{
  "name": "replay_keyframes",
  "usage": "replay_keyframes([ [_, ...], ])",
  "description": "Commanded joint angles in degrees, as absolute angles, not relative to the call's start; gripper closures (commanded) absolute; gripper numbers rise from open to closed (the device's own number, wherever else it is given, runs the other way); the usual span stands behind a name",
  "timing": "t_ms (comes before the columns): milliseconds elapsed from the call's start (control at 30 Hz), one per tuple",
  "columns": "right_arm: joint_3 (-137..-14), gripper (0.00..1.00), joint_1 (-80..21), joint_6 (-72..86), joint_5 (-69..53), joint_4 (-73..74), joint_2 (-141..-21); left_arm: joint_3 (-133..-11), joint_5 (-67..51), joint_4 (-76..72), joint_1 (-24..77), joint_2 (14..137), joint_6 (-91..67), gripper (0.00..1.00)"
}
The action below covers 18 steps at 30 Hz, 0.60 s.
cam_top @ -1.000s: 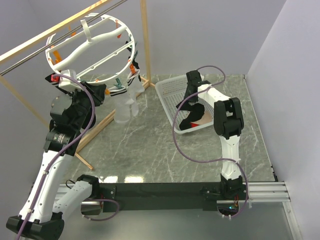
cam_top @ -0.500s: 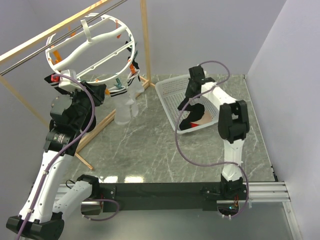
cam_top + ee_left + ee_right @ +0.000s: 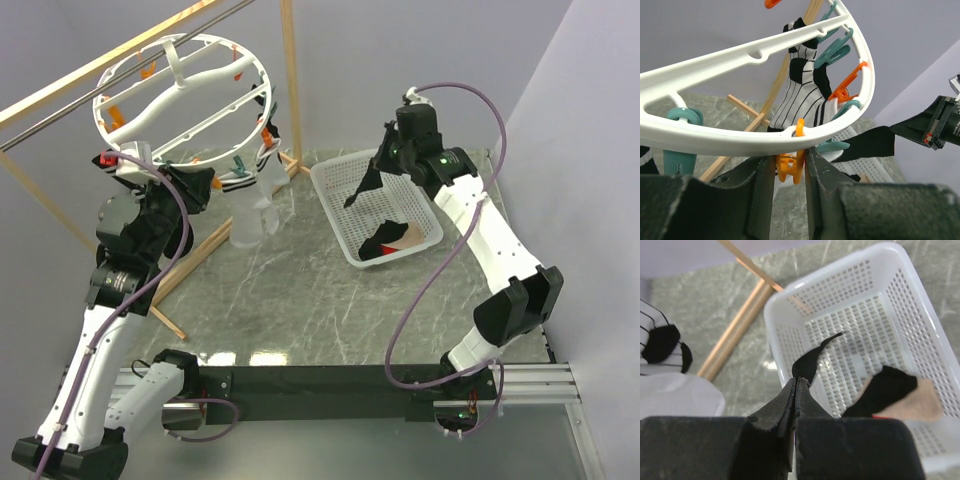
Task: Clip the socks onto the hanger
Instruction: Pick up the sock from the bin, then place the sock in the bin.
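Observation:
The white ring hanger hangs from the rail at the back left. My left gripper reaches up under its rim and is shut on an orange clip, pinched between both fingers. A black-and-white striped sock hangs clipped on the far side of the ring. My right gripper is raised above the basket, shut on a black sock that dangles from its tips. A second sock, black with a tan part, lies in the basket.
The white mesh basket sits at the back right of the marble table, under the right gripper. A wooden rack post and its floor bars stand between the hanger and the basket. Teal and orange clips line the ring.
The right gripper closed on the black sock in the basket, then rose and swung back with it. The left gripper stayed clamped on the orange clip.

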<state>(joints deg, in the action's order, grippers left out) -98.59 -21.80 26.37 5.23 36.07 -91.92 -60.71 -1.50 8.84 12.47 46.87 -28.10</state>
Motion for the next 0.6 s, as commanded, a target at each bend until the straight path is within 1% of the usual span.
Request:
replay_keyframes([
  [0, -104.05, 1.00, -23.64, 22.77, 14.23, 49.11, -92.46, -60.12, -2.72, 4.74, 12.66, 44.48, -27.25, 0.88],
  [33, -104.76, 1.00, -24.16, 21.46, 14.93, 52.09, -92.63, -59.94, -2.64, 4.92, 12.66, 44.21, -27.07, 0.88],
  [100, -104.77, 1.00, -25.31, 19.18, 17.66, 53.35, -92.29, -59.94, -2.29, 5.79, 12.66, 43.86, -26.81, 0.88],
  [167, -101.53, 1.00, -27.59, 17.67, 20.81, 51.86, -91.15, -59.94, -1.76, 6.15, 12.66, 43.25, -26.54, 0.88],
  [300, -99.40, 1.00, -29.44, 15.39, 20.66, 49.93, -91.67, -60.38, -0.97, 6.94, 12.66, 42.80, -26.28, 0.88],
  [400, -101.24, 1.00, -32.07, 13.28, 21.09, 49.75, -94.12, -60.73, -0.62, 7.65, 12.66, 42.89, -26.37, 0.88],
  [500, -104.05, 1.00, -35.32, 12.57, 24.16, 49.66, -97.64, -60.38, -0.44, 7.56, 12.66, 42.54, -26.89, 0.88],
  [567, -105.90, 1.00, -36.47, 13.27, 23.12, 49.66, -100.45, -59.94, -0.35, 7.21, 12.66, 42.54, -27.16, 0.88],
])
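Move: The orange clip on the hanger's rim, already between my left fingers, lies about 32 cm to the left of my right hand, some 12 cm back and 9 cm higher. A white striped sock hangs 26 cm left of my right hand, 7 cm back and 3 cm below. The second black sock lies in the bin, roughly 3 cm ahead, 5 cm right and 28 cm down. From my left hand, the held black sock is about 11 cm ahead, 29 cm right and 14 cm below. With the black sock still pinched in my shut right fingers, I draw that hand back about 4 cm while sinking some 5 cm above the bin, then swing it left at the end, its left side rolling down about 25 degrees. My left hand keeps its hold on the orange clip and eases slightly back and up, taking the hanger's rim along. ##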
